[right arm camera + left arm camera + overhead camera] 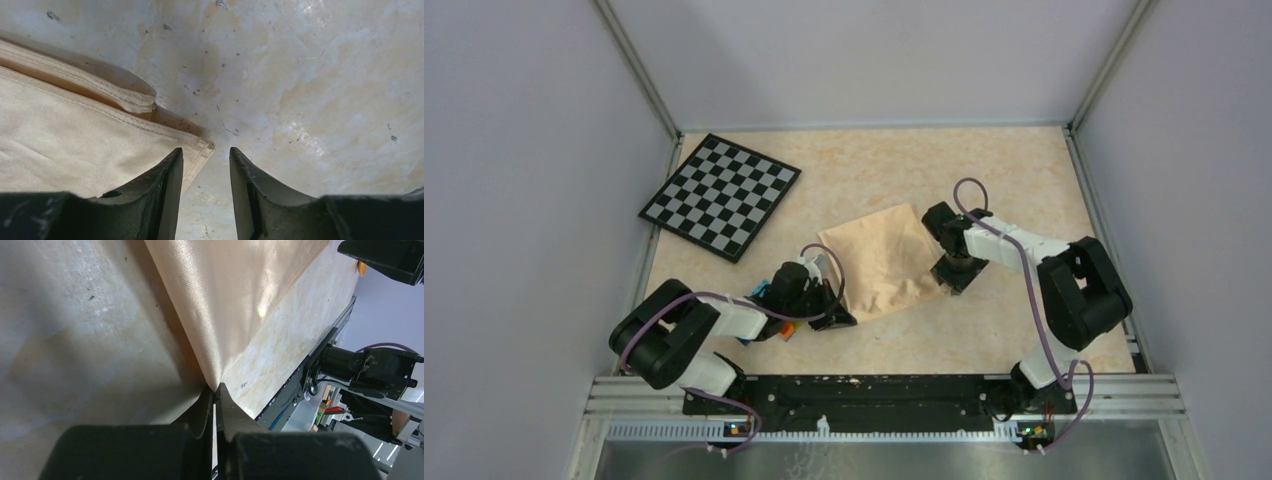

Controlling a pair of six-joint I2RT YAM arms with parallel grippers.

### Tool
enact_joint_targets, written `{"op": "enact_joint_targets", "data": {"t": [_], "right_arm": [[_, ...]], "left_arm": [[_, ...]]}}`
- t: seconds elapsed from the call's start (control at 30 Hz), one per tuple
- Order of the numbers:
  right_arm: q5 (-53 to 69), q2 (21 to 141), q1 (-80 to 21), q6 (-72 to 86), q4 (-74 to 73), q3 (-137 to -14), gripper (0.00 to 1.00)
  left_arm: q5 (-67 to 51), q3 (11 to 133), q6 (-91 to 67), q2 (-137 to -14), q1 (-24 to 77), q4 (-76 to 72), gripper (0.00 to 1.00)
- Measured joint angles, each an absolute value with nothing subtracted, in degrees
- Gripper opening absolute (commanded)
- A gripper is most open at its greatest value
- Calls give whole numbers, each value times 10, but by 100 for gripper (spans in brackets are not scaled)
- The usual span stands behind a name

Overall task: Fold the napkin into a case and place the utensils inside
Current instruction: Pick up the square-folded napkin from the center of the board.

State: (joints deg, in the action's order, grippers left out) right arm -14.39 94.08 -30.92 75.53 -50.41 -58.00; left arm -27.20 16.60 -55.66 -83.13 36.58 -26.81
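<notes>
The peach-orange napkin [879,262] lies folded in layers in the middle of the table, its cloth [225,300] stretching away from my left fingers. My left gripper [837,317] is shut on the napkin's near left corner, pinched at the tips [216,388]. My right gripper [951,280] is open at the napkin's right side. Its fingers straddle the hemmed corner [197,146], which lies beside the left finger [167,180]; a second folded layer [135,102] shows behind. The gap [206,152] holds mostly bare table. No utensils are in view.
A black-and-white checkerboard [721,195] lies at the back left. Coloured toy bricks [786,329] sit under my left wrist. Metal rails [884,385] edge the table's front, and grey walls enclose the other sides. A small orange bit [361,267] shows under the right arm.
</notes>
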Motion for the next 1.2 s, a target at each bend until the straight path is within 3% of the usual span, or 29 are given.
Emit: {"op": "enact_joint_targets", "data": {"t": [0.6, 0.93, 1.0, 1.2], "right_arm": [[-144, 968, -309, 777, -490, -585, 38], [-136, 948, -309, 825, -452, -554, 10], [-136, 939, -309, 832, -440, -540, 0], [-137, 935, -311, 840, -447, -542, 0]], "left_arm": [[-272, 166, -557, -831, 366, -268, 0], [-271, 162, -559, -827, 366, -268, 0], [-271, 162, -559, -826, 366, -267, 0], [-271, 161, -559, -822, 366, -264, 0]]}}
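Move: Right under the right hand's part-open fingers, about 2 cm down, lies the napkin's near right corner. The lower layer's corner peeks out some 4 cm ahead of it and at about the same height. The napkin's near left corner, already pinched in the left gripper, is roughly 18 cm to the right hand's left and 6 cm back. From the left hand, the near right corner lies about 17 cm to the right and 7 cm ahead. Sinking a little over 1 cm onto the napkin's near right corner, the right hand edges less than 1 cm forward and to its left, turns roughly 10 degrees clockwise, and shuts its fingers from part-open to pinch the corner's edge. The left hand stays put and keeps its pinch on the near left corner. ##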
